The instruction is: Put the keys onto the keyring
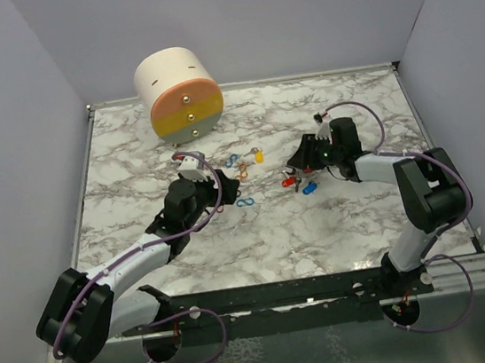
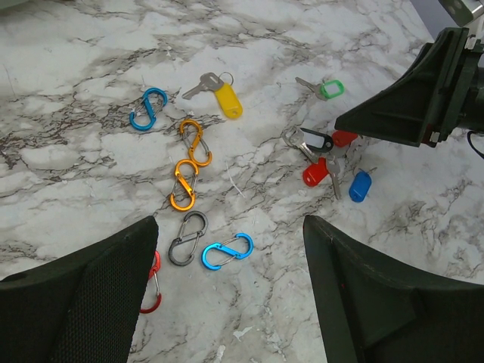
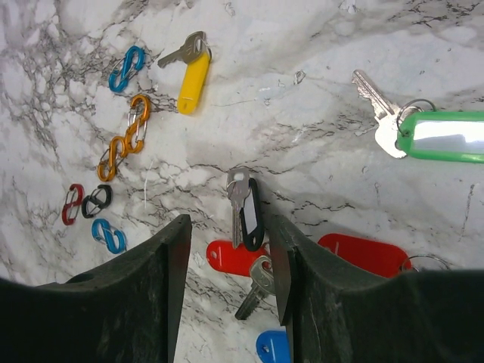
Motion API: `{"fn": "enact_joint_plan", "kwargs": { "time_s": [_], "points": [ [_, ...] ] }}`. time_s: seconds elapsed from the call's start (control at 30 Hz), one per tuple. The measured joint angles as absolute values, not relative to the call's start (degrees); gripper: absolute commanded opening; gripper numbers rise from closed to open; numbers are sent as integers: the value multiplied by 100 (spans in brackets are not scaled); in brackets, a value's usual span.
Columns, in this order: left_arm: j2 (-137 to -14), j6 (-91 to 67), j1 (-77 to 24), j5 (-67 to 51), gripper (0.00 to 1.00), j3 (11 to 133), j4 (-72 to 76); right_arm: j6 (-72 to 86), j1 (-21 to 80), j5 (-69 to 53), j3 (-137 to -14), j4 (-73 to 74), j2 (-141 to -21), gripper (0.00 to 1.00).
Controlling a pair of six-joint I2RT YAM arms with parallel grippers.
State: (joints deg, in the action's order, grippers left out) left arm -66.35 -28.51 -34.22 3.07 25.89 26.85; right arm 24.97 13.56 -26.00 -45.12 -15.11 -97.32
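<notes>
Several keys with plastic tags lie mid-table: yellow (image 2: 227, 99), green (image 2: 331, 89), black (image 3: 252, 215), red (image 3: 234, 258) and blue (image 2: 360, 186). My right gripper (image 3: 229, 223) is low over the cluster. Its jaws stand apart either side of the black-tagged key and a red-tagged key (image 1: 289, 181), and the right finger (image 3: 281, 249) is close to them. A second red tag (image 3: 363, 253) lies just outside that finger. My left gripper (image 2: 231, 227) hovers open above bare marble beside the clips, holding nothing. No separate keyring is in view.
Several figure-8 clips lie left of the keys: blue (image 2: 148, 108), two orange (image 2: 196, 141), grey (image 2: 187, 237), blue (image 2: 227, 251) and red (image 2: 151, 283). A cream cylinder with coloured drawers (image 1: 179, 96) stands at the back left. Walls close in the marble table (image 1: 320, 225).
</notes>
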Motion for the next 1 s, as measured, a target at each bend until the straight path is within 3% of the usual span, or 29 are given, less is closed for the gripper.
{"fn": "enact_joint_plan", "kwargs": {
  "time_s": [0.33,1.0],
  "points": [
    [-6635,-2847,-3422,349,79,2587,2683,2449,1356,-2333,-4665,-1415,-9804,45],
    [-6565,-2755,-3424,489,80,2587,2587,1806,1984,-2213,-7070,-716,-11609,46]
  ]
}}
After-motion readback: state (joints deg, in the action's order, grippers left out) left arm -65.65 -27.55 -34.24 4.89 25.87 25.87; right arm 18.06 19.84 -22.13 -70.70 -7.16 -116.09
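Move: The yellow key lies about 9 cm ahead of the right hand, 9 cm to its left and some 4 cm below. The black key is almost underneath, 2 cm ahead and 1 cm left; the green key is 9 cm ahead and 6 cm right. The dark blue carabiner lies roughly 9 cm ahead and 17 cm left. From the left hand the yellow key is about 17 cm ahead, 7 cm right and 13 cm below. Swing the right gripper off the spot over the black key and across to the yellow key, about 8 cm forward and 6 cm left. Creep at first, then speed up in a low hop, rising nearly 3 cm and dropping close to 4 cm beside the yellow tag. Keep the fingers half open and let the wrist turn slightly counter-clockwise. ##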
